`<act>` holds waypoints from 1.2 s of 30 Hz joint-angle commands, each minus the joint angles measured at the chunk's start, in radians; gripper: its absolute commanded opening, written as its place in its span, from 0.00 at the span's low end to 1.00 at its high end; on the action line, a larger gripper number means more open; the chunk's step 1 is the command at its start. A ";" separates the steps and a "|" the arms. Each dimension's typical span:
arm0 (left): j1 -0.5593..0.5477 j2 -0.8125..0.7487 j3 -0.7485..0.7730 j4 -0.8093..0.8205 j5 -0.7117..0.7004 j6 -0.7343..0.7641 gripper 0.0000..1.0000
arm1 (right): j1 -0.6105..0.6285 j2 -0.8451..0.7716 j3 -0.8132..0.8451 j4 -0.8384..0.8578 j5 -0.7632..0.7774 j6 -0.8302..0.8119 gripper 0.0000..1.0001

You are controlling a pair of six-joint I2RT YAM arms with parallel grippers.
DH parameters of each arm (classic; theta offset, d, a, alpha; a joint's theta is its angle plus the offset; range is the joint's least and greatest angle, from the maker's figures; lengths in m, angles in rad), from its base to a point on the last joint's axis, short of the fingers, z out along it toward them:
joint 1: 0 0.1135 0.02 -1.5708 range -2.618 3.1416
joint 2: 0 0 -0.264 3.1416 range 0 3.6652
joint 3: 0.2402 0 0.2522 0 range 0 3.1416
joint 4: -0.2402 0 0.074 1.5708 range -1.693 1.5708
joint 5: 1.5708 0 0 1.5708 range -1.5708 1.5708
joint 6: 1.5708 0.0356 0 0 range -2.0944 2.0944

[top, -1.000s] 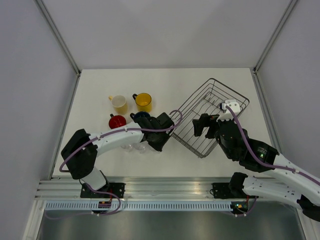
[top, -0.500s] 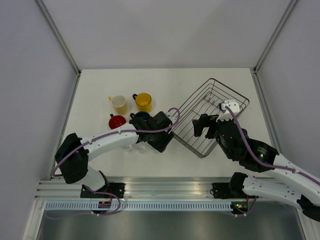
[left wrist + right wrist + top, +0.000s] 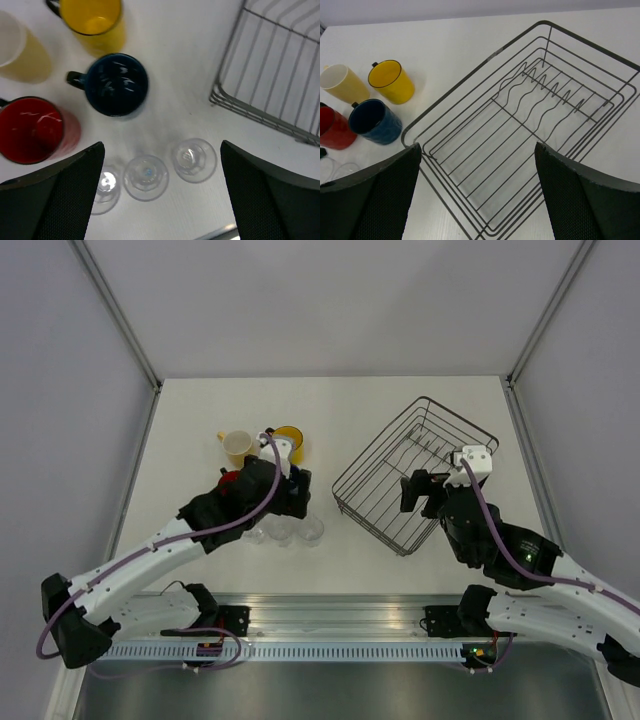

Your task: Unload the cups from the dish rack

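The dish rack (image 3: 431, 399) is a dark wire basket at the right, also in the right wrist view (image 3: 540, 23) and at the edge of the left wrist view (image 3: 235, 100); no cup shows inside it. On the table to its left stand the pale yellow mug (image 3: 17, 50), bright yellow mug (image 3: 95, 17), dark blue mug (image 3: 116, 84) and red mug (image 3: 30, 130). In front of them is a row of clear glass tumblers (image 3: 146, 176). My left gripper (image 3: 161, 160) hangs open above the tumblers, holding nothing. My right gripper (image 3: 477, 150) is open over the rack.
The left arm (image 3: 150, 555) crosses the table's near left and hides the blue mug in the top view. An aluminium rail (image 3: 320, 610) runs along the near edge. Grey walls close in the table at the left, back and right.
My left gripper has opened and lifted back to the left, leaving a third tumbler at the right end of the row. The right arm has shifted slightly to the right.
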 commanded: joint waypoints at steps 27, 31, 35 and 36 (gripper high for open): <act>0.456 -0.704 0.029 -0.303 -0.062 0.205 1.00 | -0.238 -0.073 0.095 -0.218 -0.086 -0.135 0.98; 0.456 -0.767 0.068 -0.373 -0.016 0.203 1.00 | -0.240 -0.139 0.107 -0.263 -0.089 -0.162 0.98; 0.456 -0.798 0.121 -0.459 -0.019 0.219 1.00 | -0.240 -0.198 0.126 -0.318 -0.103 -0.162 0.98; 0.455 -0.813 0.127 -0.468 -0.016 0.214 1.00 | -0.240 -0.210 0.126 -0.335 -0.101 -0.162 0.98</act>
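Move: The left hand, empty and open, has just left the last glass, which stands about 5 cm back, 5 cm to its right and 15 cm below. The middle glass is 5 cm back and 2 cm left, the blue mug 7 cm ahead and 1 cm left, the red mug 5 cm ahead and 14 cm left, all about as low. The empty dish rack's middle is some 15 cm ahead of the right hand, 1 cm right and 23 cm below. Swinging left about 20 cm, the open left hand first reaches slightly forward across the red mug, then climbs and draws back clear of the cups, turning counter-clockwise and ending with fingers tipped up some 25 degrees. The right hand, also open and empty, shifts right about 9 cm away from the dish rack, dipping forward and down, then rising and easing back. ##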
